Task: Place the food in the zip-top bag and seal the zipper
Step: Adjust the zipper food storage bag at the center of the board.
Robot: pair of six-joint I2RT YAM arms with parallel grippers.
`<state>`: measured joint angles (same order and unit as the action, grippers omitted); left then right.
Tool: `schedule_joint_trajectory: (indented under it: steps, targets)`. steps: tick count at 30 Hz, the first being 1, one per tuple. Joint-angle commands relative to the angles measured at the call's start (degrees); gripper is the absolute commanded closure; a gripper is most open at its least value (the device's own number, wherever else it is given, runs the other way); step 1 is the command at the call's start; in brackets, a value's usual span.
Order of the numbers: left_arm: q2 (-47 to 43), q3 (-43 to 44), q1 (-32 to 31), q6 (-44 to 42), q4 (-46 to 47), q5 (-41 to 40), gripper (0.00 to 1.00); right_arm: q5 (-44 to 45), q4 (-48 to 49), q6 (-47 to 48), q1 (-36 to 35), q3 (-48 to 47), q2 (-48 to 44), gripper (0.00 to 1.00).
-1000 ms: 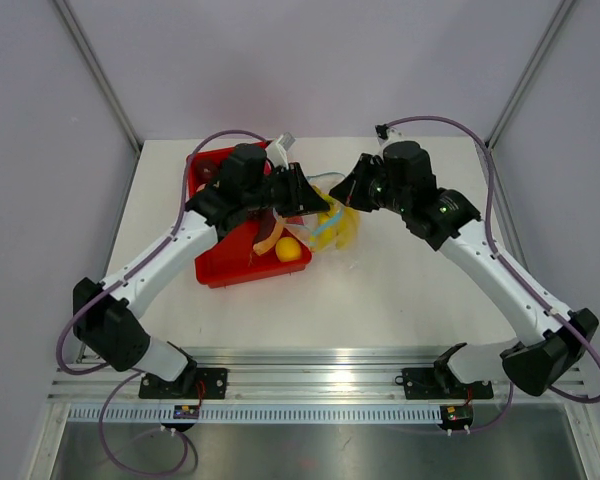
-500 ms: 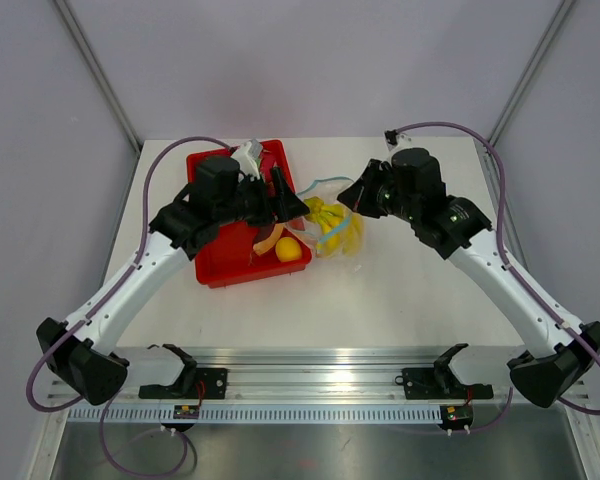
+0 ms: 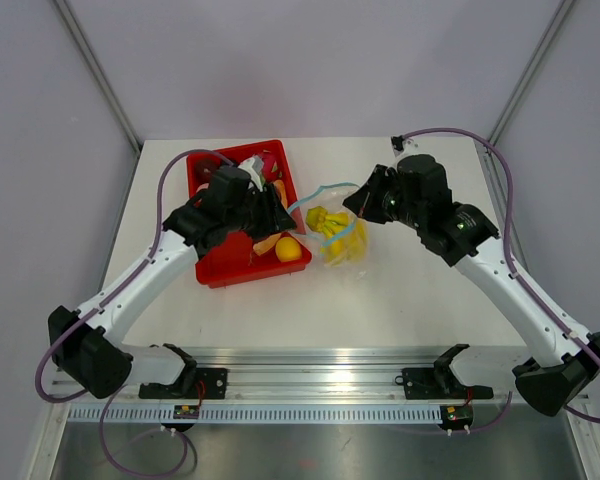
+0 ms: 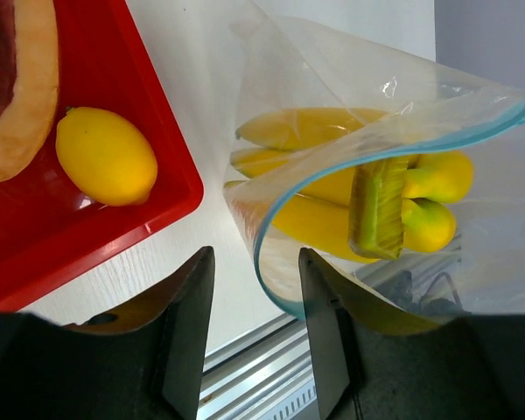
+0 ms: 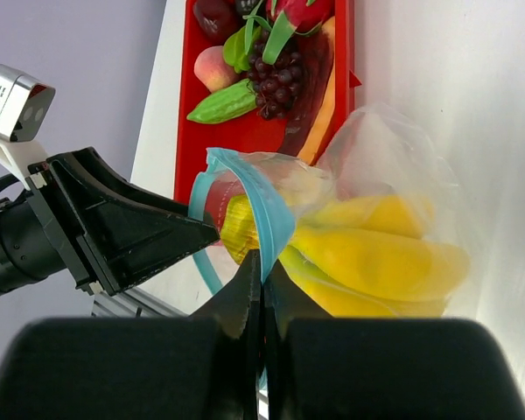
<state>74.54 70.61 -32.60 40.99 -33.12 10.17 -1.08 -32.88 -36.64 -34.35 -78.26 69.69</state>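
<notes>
The clear zip-top bag [image 3: 340,235] lies right of the red tray [image 3: 215,270], mouth up, with the yellow banana bunch [image 4: 332,188] inside. My right gripper [image 5: 262,262] is shut on the teal zipper [image 5: 276,219] and holds that edge up. My left gripper [image 4: 255,337] stands open low at the bag's mouth. The near loop of the zipper [image 4: 267,271] hangs between its fingers, close to the right finger [image 4: 324,324]. More food stays in the tray: a lemon [image 4: 105,156], a papaya slice [image 4: 22,96], purple grapes [image 5: 276,74] and a green piece [image 5: 223,103].
The tray's far end also holds a peach [image 5: 212,68] and a dark red fruit [image 5: 214,13]. The aluminium rail [image 3: 320,365] runs along the table's near edge. Grey walls close in the back and both sides.
My left gripper let go of the bananas, now inside the bag, and drew back towards the tray. Its jaws opened wide and have partly closed again. The right gripper kept its pinch on the zipper.
</notes>
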Motion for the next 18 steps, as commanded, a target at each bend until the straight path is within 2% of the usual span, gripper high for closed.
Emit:
schedule_joint_trajectory:
  steps: [1,3,4,5,6,7,8,13,18]
  targets:
    - [1.39,-0.39,0.08,0.23,3.94,1.95,0.53,0.73,2.12,0.35,0.42,-0.14,-2.37,1.0]
    - [2.09,-0.38,0.08,0.23,4.12,2.65,0.54,2.21,2.04,0.52,0.33,-0.05,-2.63,1.0]
    - [2.36,-0.65,-0.01,0.4,4.29,2.92,0.6,2.4,1.77,0.43,0.33,0.04,-2.72,1.0]
    - [2.71,-0.82,-0.01,0.75,5.17,3.7,0.75,2.4,1.68,0.52,0.33,0.12,-2.89,1.0]
    - [2.97,-1.08,-0.09,0.93,5.52,3.97,0.86,3.1,1.51,0.69,0.33,0.12,-2.98,1.0]
    - [3.24,-1.0,-0.36,1.02,5.79,4.32,0.95,3.54,0.98,0.87,0.33,0.21,-3.16,1.0]
    - [3.68,-0.74,-0.53,1.11,6.05,4.76,1.0,3.98,0.72,0.96,0.33,0.21,-3.16,1.0]
    - [8.59,2.86,-4.74,1.37,7.81,6.26,1.0,11.53,-3.23,3.24,1.03,1.18,-2.98,1.0]
    - [13.96,14.81,-8.18,0.49,6.14,10.65,1.0,16.1,-10.08,7.54,2.44,-7.07,-2.89,1.0]
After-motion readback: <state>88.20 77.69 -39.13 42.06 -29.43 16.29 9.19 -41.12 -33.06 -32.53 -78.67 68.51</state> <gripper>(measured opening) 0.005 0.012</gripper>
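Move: The left hand's half-open fingers straddle the free left edge of the zipper bag's mouth, only about 1 cm ahead, 1 cm right and 2 cm below their midpoint. The bananas in the bag lie some 10 cm to that hand's right, 4 ahead and 6 lower; the lemon is about 5 ahead, 3 left and 18 down. From the right hand, already pinching the opposite rim, that left edge is about 13 cm left, level fore and aft, and 9 lower. The left fingers pinch the bag's left zipper edge between their tips, shutting fully as the hand eases down and right. Still gripping it, the left hand speeds off to the right, about 8 cm in all and sinking 2 cm or so. The right hand keeps its hold on the opposite rim and goes right with it, about 5 cm and slightly down; both wrists turn some 10 degrees clockwise. ##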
